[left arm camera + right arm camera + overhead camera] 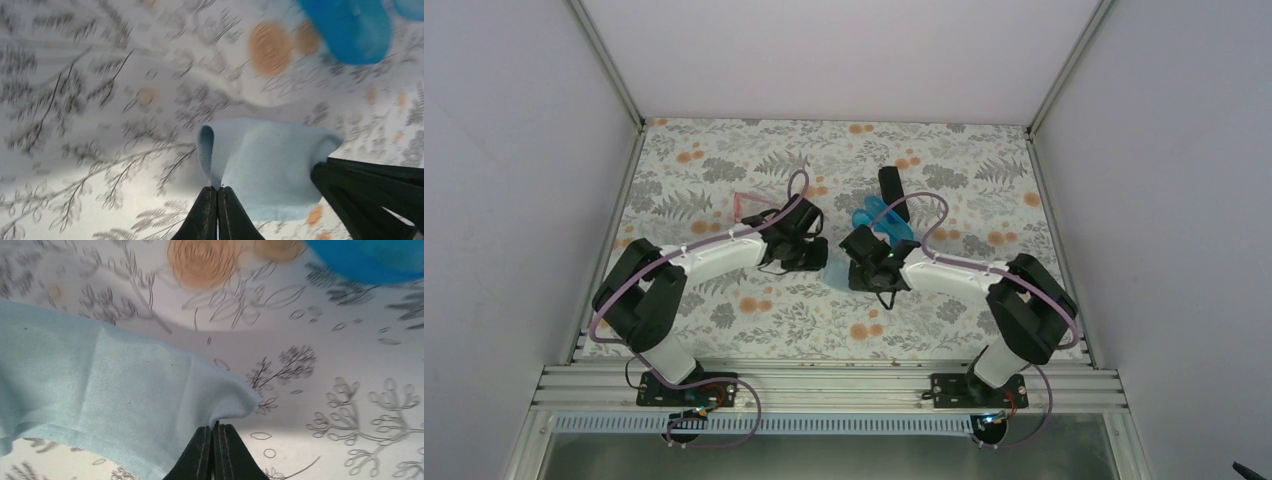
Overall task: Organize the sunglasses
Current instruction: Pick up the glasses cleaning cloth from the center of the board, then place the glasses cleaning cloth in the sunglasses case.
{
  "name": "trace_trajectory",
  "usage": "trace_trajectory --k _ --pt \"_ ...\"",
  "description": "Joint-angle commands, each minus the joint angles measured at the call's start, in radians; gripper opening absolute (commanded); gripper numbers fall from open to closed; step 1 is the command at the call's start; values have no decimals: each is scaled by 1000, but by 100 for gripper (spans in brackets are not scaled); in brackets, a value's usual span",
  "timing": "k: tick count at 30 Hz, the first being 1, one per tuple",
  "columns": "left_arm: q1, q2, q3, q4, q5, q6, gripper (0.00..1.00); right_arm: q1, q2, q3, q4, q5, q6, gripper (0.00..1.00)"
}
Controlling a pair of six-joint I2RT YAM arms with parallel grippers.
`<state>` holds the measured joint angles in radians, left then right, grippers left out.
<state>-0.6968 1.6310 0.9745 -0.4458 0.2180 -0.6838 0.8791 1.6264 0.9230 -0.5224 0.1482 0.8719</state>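
Observation:
The sunglasses (742, 207), thin and pink-red, lie on the floral table behind my left arm, partly hidden by it. A light blue cloth (836, 277) hangs between both grippers. My left gripper (816, 262) is shut on one corner of the cloth (270, 160), its tips (218, 189) pinching the fold. My right gripper (852, 268) is shut on another corner of the cloth (100, 390), at its tips (215, 429). The glossy blue case (879, 220) lies open just behind the grippers. It also shows in the left wrist view (350, 30) and the right wrist view (370, 260).
A black object (891, 188) lies behind the blue case. The right gripper's black fingers (370, 192) show at the right of the left wrist view, touching the cloth. White walls enclose the floral table (724, 150) on three sides.

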Motion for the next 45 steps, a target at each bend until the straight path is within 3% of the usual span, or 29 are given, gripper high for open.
trace_trajectory --k 1,25,45 --pt "0 38 93 -41 -12 110 2 -38 -76 12 -22 67 68 4" --pt "71 419 677 -188 133 415 2 -226 -90 76 -5 186 146 4" --pt "106 637 947 -294 174 479 2 -262 23 126 8 186 146 4"
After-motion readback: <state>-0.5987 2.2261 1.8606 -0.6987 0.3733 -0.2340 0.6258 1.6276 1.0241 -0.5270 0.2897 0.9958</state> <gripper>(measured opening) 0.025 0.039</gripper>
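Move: The cleaning cloth already hangs between my two hands, its middle some 3 cm right and 2 cm back of my left. The open blue case lies about 11 cm ahead and 11 right of my left hand, 3 cm lower, and 13 ahead and 6 right of my right, 1 cm lower. Its raised lid stands 3 cm right and 2 farther out than the case's middle. The black pouch is roughly 19 ahead and 14 right of my left hand, 4 below. Keeping both grips shut on the cloth, I carry it forward and to the right towards the open case, my left hand going about 15 cm out and 9 right, my right hand 9 out and 7 right. Both rise some 5 cm, then sink a little over the tray, while the wrists turn clockwise some 20 degrees and the fingertips swing slightly forward. ##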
